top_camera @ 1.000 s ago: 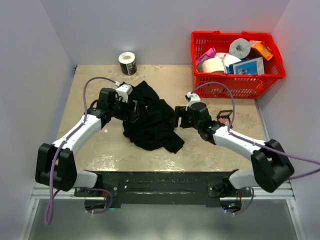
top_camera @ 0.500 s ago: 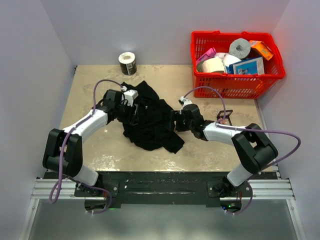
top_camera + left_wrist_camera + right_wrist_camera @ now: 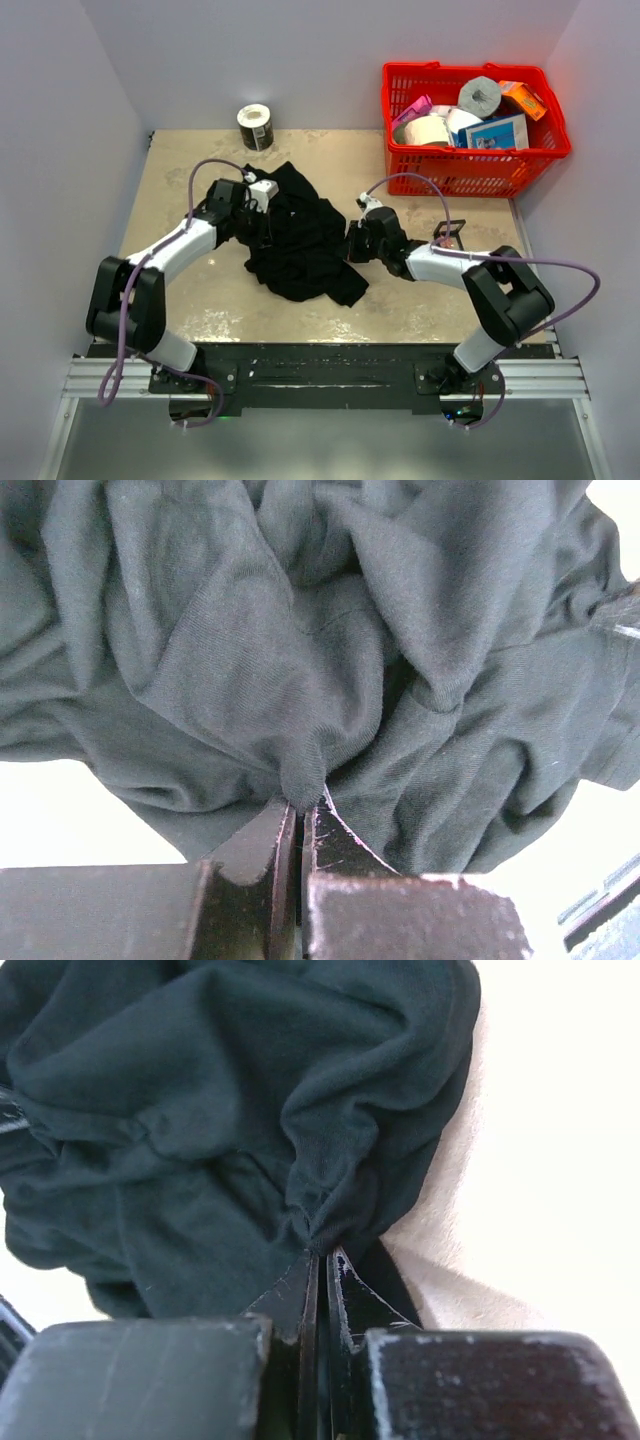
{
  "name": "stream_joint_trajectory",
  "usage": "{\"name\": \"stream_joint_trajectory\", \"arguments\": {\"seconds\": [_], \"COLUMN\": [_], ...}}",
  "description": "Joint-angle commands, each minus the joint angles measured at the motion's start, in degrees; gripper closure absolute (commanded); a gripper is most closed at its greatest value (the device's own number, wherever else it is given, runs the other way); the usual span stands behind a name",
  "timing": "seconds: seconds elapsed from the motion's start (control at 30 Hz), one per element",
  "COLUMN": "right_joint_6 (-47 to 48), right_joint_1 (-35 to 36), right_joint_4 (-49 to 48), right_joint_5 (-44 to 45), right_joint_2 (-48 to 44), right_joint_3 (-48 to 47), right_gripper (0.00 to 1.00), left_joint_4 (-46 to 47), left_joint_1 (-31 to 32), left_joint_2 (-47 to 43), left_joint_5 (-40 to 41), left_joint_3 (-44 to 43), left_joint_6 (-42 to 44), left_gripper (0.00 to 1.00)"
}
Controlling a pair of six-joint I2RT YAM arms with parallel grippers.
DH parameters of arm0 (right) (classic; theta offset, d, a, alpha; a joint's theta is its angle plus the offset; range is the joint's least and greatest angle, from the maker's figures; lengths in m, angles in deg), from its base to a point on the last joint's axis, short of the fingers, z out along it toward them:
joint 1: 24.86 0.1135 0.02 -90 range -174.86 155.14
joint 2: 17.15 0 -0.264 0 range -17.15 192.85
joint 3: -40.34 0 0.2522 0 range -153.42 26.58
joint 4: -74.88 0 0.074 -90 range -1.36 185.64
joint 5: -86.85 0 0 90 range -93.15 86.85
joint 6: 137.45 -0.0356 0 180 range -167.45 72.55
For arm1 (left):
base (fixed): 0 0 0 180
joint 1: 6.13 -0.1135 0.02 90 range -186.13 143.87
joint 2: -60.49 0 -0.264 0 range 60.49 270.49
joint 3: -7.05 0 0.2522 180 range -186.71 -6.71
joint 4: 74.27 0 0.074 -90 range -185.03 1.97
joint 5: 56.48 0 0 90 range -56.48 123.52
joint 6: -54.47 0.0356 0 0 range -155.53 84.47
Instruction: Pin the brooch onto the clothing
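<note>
The clothing [image 3: 300, 245] is a black garment lying crumpled in the middle of the table, its print hidden in the folds. My left gripper [image 3: 262, 226] is at its left edge, shut on a pinched fold. In the left wrist view the gripper [image 3: 303, 805] nips a ridge of the clothing [image 3: 300, 650]. My right gripper [image 3: 350, 243] is at the right edge, also shut on fabric. The right wrist view shows that gripper [image 3: 322, 1255] squeezing a bunched fold of the clothing [image 3: 220, 1110]. The brooch is out of view.
A red basket [image 3: 480, 172] full of rolls and boxes stands at the back right. A roll of tape [image 3: 255, 126] sits at the back, left of centre. A small black frame-like object [image 3: 450, 232] lies beside the right arm. White walls close in both sides.
Both grippers went from open to shut on the clothing's edges. The right arm swung in toward the shirt and folded lower; the left arm also drew in.
</note>
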Motion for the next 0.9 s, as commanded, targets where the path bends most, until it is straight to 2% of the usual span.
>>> {"name": "stream_joint_trajectory", "arguments": {"seconds": [0.0,0.23,0.4,0.57,0.67,0.87], "right_joint_6": [0.84,6.46,10.95,12.01,12.54,11.57], "right_joint_1": [0.34,0.70,0.78,0.70,0.70,0.78], "right_joint_4": [0.76,16.64,24.93,27.05,27.40,23.89], "right_joint_5": [-0.81,4.64,7.37,7.81,6.32,2.54], "right_joint_2": [-7.63,-27.21,-35.58,-41.21,-42.71,-42.63], "right_joint_3": [-2.20,-9.30,-20.55,-29.25,-33.55,-35.17], "right_gripper": [1.00,1.00,1.00,1.00,1.00,1.00], "left_joint_4": [8.35,18.89,18.04,12.15,9.51,6.26], "left_joint_1": [0.25,0.17,0.17,0.17,0.17,0.17], "left_joint_2": [-12.23,-34.19,-43.09,-44.07,-43.99,-39.69], "left_joint_5": [2.05,9.43,13.04,14.19,13.75,11.73], "left_joint_3": [1.81,5.43,-3.17,-17.12,-22.67,-27.88], "left_joint_6": [-1.37,-5.23,-4.89,-2.69,-2.78,-2.96], "left_gripper": [1.00,1.00,1.00,1.00,1.00,1.00]}}
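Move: Both hands already pinch the black clothing: its middle lies about 7 cm to the left hand's right, level with that hand and some 3 cm below it, and from the right hand about 13 cm left and 2 cm ahead, some 2 cm below. The label roll stands some 26 cm ahead of the left hand and 2 cm left. From the right hand, the small black frame lies about 24 cm right and 2 cm ahead, and the red basket some 24 cm ahead and 29 cm right. Both hands keep their shut pinch on the clothing and hoist it together, quickly, by about 46 cm, then also draw back towards the bases as they climb, some 10 cm by the end. On the way they spread apart, the left hand a little to its left and the right hand rather more to its right, pulling the cloth out between them while the fingers tilt up from their downward slant, the left by about 70 degrees and the right by about 50. ##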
